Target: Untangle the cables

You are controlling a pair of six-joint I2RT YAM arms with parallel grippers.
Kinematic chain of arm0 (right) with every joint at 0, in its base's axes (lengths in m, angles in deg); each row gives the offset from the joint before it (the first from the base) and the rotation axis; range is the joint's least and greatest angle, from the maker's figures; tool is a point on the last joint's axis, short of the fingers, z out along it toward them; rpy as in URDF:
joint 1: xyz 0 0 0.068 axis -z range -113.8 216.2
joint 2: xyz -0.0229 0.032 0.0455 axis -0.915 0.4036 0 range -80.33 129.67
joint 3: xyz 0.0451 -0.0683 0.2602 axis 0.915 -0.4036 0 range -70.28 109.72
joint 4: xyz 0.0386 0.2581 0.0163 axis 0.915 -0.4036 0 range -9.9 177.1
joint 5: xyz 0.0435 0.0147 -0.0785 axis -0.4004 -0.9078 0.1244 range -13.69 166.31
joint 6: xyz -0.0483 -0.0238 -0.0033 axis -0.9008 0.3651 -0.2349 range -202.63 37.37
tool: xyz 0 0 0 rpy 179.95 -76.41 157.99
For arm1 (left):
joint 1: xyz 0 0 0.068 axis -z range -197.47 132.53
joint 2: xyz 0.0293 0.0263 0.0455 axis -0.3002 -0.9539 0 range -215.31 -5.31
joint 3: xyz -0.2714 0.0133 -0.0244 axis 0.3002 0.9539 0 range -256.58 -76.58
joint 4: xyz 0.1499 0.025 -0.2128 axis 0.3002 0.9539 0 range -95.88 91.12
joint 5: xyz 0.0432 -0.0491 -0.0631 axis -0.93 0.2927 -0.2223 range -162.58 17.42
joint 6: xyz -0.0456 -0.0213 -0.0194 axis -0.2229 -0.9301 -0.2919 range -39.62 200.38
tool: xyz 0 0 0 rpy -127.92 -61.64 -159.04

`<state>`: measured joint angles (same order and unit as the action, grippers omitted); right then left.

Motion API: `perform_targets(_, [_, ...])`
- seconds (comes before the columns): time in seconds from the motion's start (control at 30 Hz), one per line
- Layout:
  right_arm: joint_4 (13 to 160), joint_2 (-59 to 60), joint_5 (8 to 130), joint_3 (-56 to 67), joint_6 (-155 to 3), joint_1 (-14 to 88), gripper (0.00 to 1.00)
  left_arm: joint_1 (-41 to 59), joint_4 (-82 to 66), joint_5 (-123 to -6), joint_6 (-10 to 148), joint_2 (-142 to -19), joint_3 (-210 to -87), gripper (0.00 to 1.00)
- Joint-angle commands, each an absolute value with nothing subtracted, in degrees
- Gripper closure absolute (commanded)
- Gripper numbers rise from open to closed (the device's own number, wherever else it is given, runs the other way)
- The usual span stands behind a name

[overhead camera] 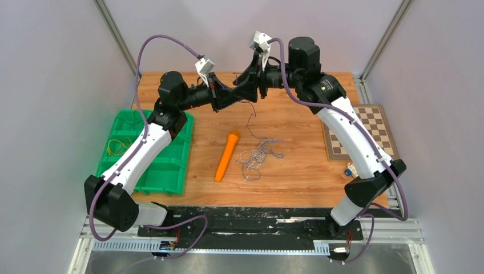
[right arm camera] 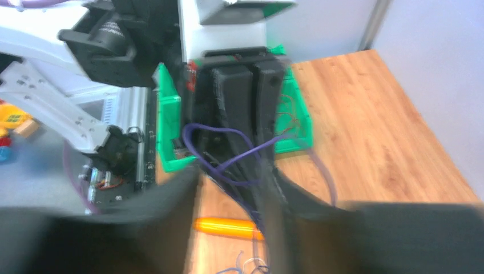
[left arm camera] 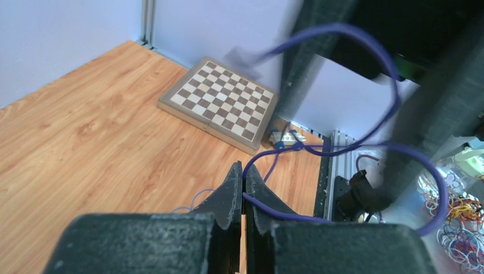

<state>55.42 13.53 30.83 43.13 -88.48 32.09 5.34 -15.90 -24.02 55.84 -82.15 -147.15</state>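
Note:
A loose tangle of thin cables (overhead camera: 259,157), purple and white, lies on the wooden table just right of an orange marker (overhead camera: 227,155). One purple cable (overhead camera: 249,117) rises from the tangle to where both grippers meet above the back of the table. My left gripper (overhead camera: 233,96) (left arm camera: 244,171) is shut on that purple cable (left arm camera: 278,212), which passes between its fingers. My right gripper (overhead camera: 254,80) (right arm camera: 228,177) faces it closely, blurred, jaws parted with wood and the marker (right arm camera: 225,226) showing between them. The purple cable (right arm camera: 220,129) loops just in front of it.
A green tray (overhead camera: 165,171) at the left holds thin yellow wires (overhead camera: 117,145). A chessboard (overhead camera: 357,131) (left arm camera: 220,105) lies at the right edge, with a small blue-and-white object (overhead camera: 349,170) near it. A heap of coloured wires (left arm camera: 459,208) sits beyond the table.

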Motion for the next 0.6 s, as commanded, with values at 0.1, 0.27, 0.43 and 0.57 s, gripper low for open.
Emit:
perform_targets(0.1, [54.62,10.67,31.02,37.10,-88.88,45.40,0.00,4.68,-17.87,-25.94,55.30,-80.50,-150.12,1.00])
perform_targets(0.27, [54.86,3.68,25.66,22.03,-94.42,54.21,0.00,3.40,-14.40,-28.95,53.67,-82.74,-153.99,1.00])
perform_targets(0.43, [68.45,-2.10,31.00,-0.42,-95.55,49.81,0.00,3.34,-11.93,-26.35,50.61,-85.82,-160.85,1.00])
perform_targets(0.57, [80.06,4.07,34.69,-6.99,-90.91,46.60,0.04,3.29,-10.80,-22.93,52.02,-87.57,-165.79,1.00])
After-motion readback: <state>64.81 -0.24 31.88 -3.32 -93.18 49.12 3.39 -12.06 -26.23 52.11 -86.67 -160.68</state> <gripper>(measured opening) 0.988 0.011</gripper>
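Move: The blue-white tangle lies on the table some 42 cm below the right hand, about 4 cm ahead and 7 cm to its right. The orange microphone is about 12 cm left of the tangle and level with it; the green tray's middle is roughly 36 cm left of the right hand and 6 cm ahead, down on the table. From the left hand the tangle lies about 3 cm ahead, 5 cm right and 37 cm down. The right hand springs its fingers wide open and lets go of the purple cable that the left fingers already pinch, swinging some 15 cm right and 8 cm forward, then dropping and drawing back a little towards the tangle, about 20 cm lower in all, as the wrist tips the fingers down and turns them forward by some 25 degrees. The left hand keeps its shut grip on the purple cable, first almost still, then carries it up about 6 cm with a small forward drift. ##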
